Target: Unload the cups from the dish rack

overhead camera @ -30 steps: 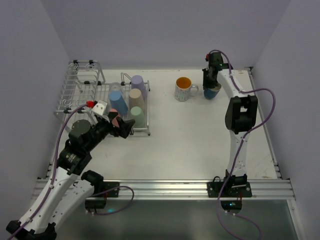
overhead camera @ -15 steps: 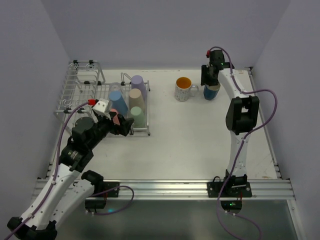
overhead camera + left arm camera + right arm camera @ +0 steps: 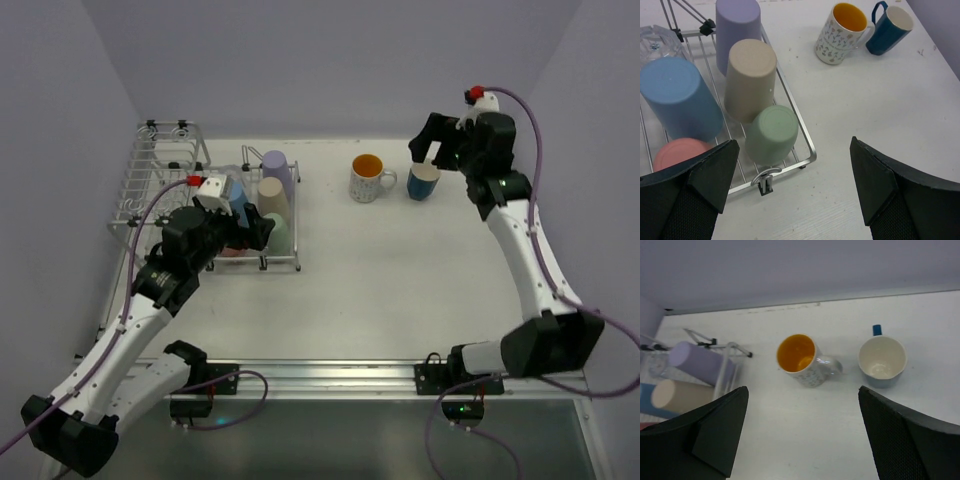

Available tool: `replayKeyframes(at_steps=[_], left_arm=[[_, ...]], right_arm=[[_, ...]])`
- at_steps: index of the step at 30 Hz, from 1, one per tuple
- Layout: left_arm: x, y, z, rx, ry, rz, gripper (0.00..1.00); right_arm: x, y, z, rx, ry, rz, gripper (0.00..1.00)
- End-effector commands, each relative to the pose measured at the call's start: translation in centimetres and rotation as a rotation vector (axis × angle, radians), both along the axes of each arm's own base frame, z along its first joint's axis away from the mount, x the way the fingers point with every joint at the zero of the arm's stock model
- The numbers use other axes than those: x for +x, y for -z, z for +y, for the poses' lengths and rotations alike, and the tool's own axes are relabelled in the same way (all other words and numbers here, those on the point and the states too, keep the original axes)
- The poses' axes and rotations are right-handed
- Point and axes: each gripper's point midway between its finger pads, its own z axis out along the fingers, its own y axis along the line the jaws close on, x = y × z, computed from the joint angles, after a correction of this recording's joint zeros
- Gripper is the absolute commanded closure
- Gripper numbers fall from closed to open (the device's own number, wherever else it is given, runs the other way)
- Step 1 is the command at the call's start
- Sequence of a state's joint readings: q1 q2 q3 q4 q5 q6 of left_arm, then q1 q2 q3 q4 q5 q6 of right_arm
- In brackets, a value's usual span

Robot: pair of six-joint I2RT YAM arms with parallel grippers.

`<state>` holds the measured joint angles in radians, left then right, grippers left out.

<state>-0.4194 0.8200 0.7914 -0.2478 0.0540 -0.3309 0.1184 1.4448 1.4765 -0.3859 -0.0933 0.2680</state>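
The dish rack (image 3: pixel 160 195) stands at the far left of the table. Standing upside down on its grid are a lilac tumbler (image 3: pixel 737 25), a beige one (image 3: pixel 750 75), a mint one (image 3: pixel 772 132), a blue one (image 3: pixel 680 100) and a pink one (image 3: pixel 677 152) half hidden by my finger. My left gripper (image 3: pixel 252 232) hovers open above the rack's near right corner, by the mint tumbler. On the table stand an orange-lined speckled mug (image 3: pixel 367 178) and a dark blue mug (image 3: pixel 423 182), both upright. Above the dark blue mug my right gripper (image 3: pixel 432 150) is open and empty.
A clear glass (image 3: pixel 657 42) sits in the rack behind the blue tumbler. The rack's taller wire basket (image 3: pixel 170 150) is at its far left end. Grey walls close the table on three sides; a metal rail (image 3: pixel 330 375) runs along the near edge.
My right gripper opened, let go of the dark blue mug and lifted away to the right. My left gripper moved farther over the rack toward the tumblers.
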Motion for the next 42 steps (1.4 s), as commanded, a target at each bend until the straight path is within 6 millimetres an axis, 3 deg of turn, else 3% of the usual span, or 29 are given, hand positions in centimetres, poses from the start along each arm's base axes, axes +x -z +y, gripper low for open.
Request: replayKeyframes(at_steps=[1,2,4,5,9,15,26,35,38,42], left_arm=[[2.3,-3.1,0.3,-0.046,-0.089,-0.058,0.00],[2.5,-3.1,0.1,-0.043,-0.092,-0.055,0.00],[3.3,-2.5,0.1,-0.026,-0.124,-0.035,0.00],[3.4,-2.3,-0.2,-0.018,-0.127,-0.031,0.00],[3.7,-0.1,-0.7,0.045,-0.156,-0.002,0.00],[4.0,2.8,-2.1,0.129,-0.159,0.030,0.00],[6.2,7.3,-1.5,0.260,-0.245,0.073,0.03],[6.8,9.2,-2.1,0.264,-0.234,0.093,0.32],[6.6,9.6,-2.0,0.264,-0.234,0.098,0.52],[6.1,7.9,-2.0,0.230,-0.225,0.064,0.64]], right_arm=[[-2.5,-2.5,3.9,0.207,-0.127,-0.166,0.06],[-3.5,-0.3,4.6,0.229,-0.157,-0.125,0.07],[-4.9,-0.7,5.4,0.271,-0.189,-0.154,0.07],[-5.5,0.8,5.8,0.279,-0.200,-0.120,0.07],[-6.3,1.6,6.1,0.280,-0.225,-0.124,0.07],[-7.2,1.2,7.4,0.320,-0.299,-0.138,0.07],[-7.6,1.5,8.1,0.330,-0.331,-0.128,0.08],[-7.4,2.0,8.3,0.328,-0.333,-0.116,0.09],[-7.7,1.7,8.7,0.329,-0.349,-0.120,0.09],[-8.3,1.2,9.5,0.325,-0.363,-0.124,0.09]])
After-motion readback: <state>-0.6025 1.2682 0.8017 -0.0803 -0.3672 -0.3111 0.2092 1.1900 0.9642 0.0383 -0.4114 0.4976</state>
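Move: The green cup stands in the rack about 7 cm ahead of the left hand, 2 cm to its right and some 12 cm below. The beige cup is right behind the green one, about 9 cm farther out; the pink cup sits level with the green one, 10 cm to its left, and the blue cup 8 cm left and 8 cm beyond it. From the right hand, the green cup lies some 33 cm left, 9 cm back and 19 cm down. Bring the left gripper forward over the green cup, then mainly down, about 10 cm in all, rolling its left side up and swinging slightly counter-clockwise; close the wide-open fingers to pinch the cup's sides near its upturned base. Meanwhile draw the empty right gripper back and left, about 8 cm each way, away from the navy mug, ending a little lower and turned counter-clockwise towards the rack. ##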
